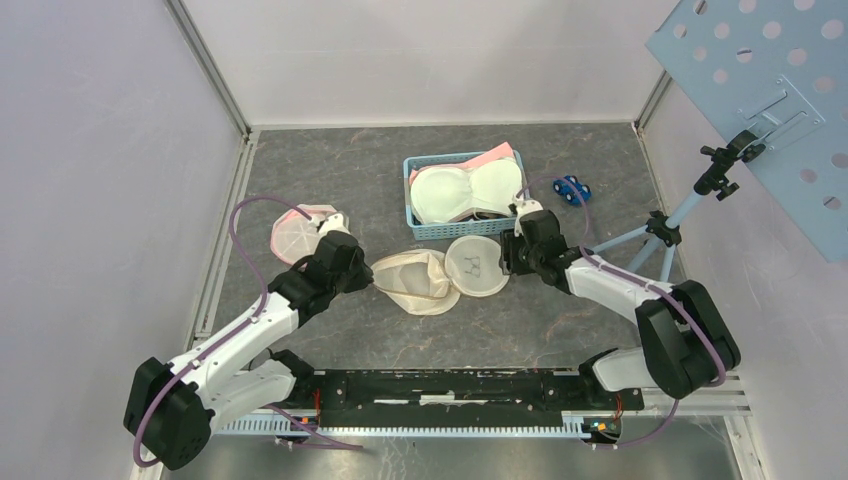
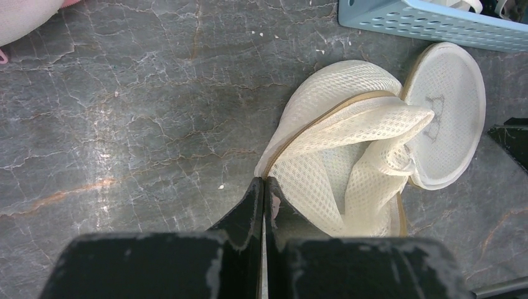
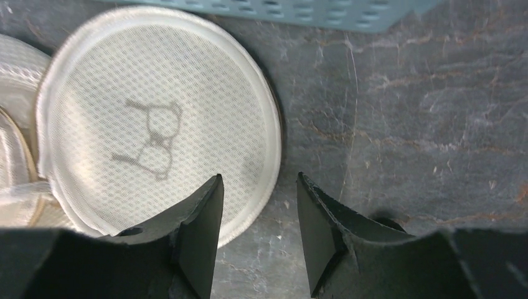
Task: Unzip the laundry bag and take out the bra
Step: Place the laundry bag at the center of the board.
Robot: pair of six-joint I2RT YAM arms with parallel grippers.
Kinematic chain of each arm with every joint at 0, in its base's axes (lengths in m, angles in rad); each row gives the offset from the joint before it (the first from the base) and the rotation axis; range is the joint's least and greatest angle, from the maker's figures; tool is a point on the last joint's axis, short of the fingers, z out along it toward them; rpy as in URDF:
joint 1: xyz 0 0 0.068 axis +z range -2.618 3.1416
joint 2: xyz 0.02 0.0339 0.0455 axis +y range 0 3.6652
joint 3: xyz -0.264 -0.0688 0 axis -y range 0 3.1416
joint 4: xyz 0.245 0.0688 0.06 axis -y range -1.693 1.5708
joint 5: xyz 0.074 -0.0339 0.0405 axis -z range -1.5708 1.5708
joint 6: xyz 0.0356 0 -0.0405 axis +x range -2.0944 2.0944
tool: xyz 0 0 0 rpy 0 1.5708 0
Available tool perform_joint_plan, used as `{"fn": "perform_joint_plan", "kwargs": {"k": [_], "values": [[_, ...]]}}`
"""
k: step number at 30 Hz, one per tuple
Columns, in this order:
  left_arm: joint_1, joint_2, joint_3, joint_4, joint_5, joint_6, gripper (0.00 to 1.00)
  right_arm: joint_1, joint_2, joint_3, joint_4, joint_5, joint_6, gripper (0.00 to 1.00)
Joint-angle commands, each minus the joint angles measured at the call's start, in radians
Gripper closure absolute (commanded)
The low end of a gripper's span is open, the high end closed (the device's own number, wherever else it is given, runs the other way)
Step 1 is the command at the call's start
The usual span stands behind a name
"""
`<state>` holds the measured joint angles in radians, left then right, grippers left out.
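The cream mesh laundry bag [image 1: 415, 280] [image 2: 336, 143] lies unzipped mid-table, its round flat half [image 1: 477, 265] [image 2: 445, 118] [image 3: 155, 118] folded out to the right. Only loose mesh shows inside it. My left gripper [image 1: 368, 277] [image 2: 264, 182] is shut at the bag's left tip, where the brown rim runs into the jaws. My right gripper [image 1: 512, 258] [image 3: 258, 180] stands open low over the round half's right edge, with that edge between its fingers. A white bra [image 1: 465, 192] lies in the blue basket [image 1: 420, 228].
The blue basket [image 2: 423, 28] [image 3: 299, 12] stands just behind the bag. A second, pinkish mesh bag [image 1: 297, 232] [image 2: 18, 18] lies behind my left arm. A blue toy car [image 1: 571, 188] and a tripod [image 1: 660, 235] holding a perforated panel [image 1: 770, 90] are at the right.
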<state>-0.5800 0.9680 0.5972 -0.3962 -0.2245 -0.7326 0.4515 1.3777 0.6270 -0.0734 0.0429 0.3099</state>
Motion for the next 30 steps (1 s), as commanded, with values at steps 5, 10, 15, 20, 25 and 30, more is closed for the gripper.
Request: {"fn": "perform_joint_plan", "kwargs": {"k": [5,10,15,20,25,30], "values": [[-0.002,0.006,0.042,0.047,0.004,0.015,0.98,0.016,0.114,0.106,0.018,0.03,-0.023,0.48],[-0.001,0.013,0.055,0.048,0.008,0.032,0.98,0.058,0.175,0.125,-0.003,0.07,-0.046,0.5],[-0.001,0.027,0.059,0.058,0.014,0.038,0.98,0.073,0.201,0.104,0.006,0.047,-0.046,0.68],[-0.001,0.042,0.072,0.064,0.016,0.058,0.98,0.078,0.139,0.108,-0.005,0.062,-0.064,1.0],[-0.004,0.039,0.138,0.053,0.075,0.15,0.98,0.078,-0.046,0.134,-0.004,-0.04,-0.073,1.0],[-0.018,-0.006,0.269,-0.003,0.15,0.272,0.98,0.08,-0.243,0.254,-0.053,-0.134,-0.047,1.0]]}}
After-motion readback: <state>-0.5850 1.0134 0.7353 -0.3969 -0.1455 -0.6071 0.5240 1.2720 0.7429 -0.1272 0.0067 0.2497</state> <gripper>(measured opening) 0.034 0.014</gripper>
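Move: About 6 cm to the right hand's left and 1 cm ahead, some 3 cm below, lies the middle of the laundry bag's round end panel, its near rim almost under the open fingers. The basket with the bra is centred 14 cm ahead and 7 cm left of the hand, the blue car about 14 cm ahead and 12 cm right. From the left hand, which already holds the bag's other end, the panel lies 19 cm right, 4 cm ahead and 8 cm below. Easing just over 1 cm forward, then down and left about 2 cm each, the right hand closes its open fingers on the rim of the laundry bag's round end panel, pinches it and lifts briskly some 9 cm, the fingertips tilting up about 10 degrees. The left hand keeps its grip on the other end and, near the close, rises about 4 cm with a drift to the right. ##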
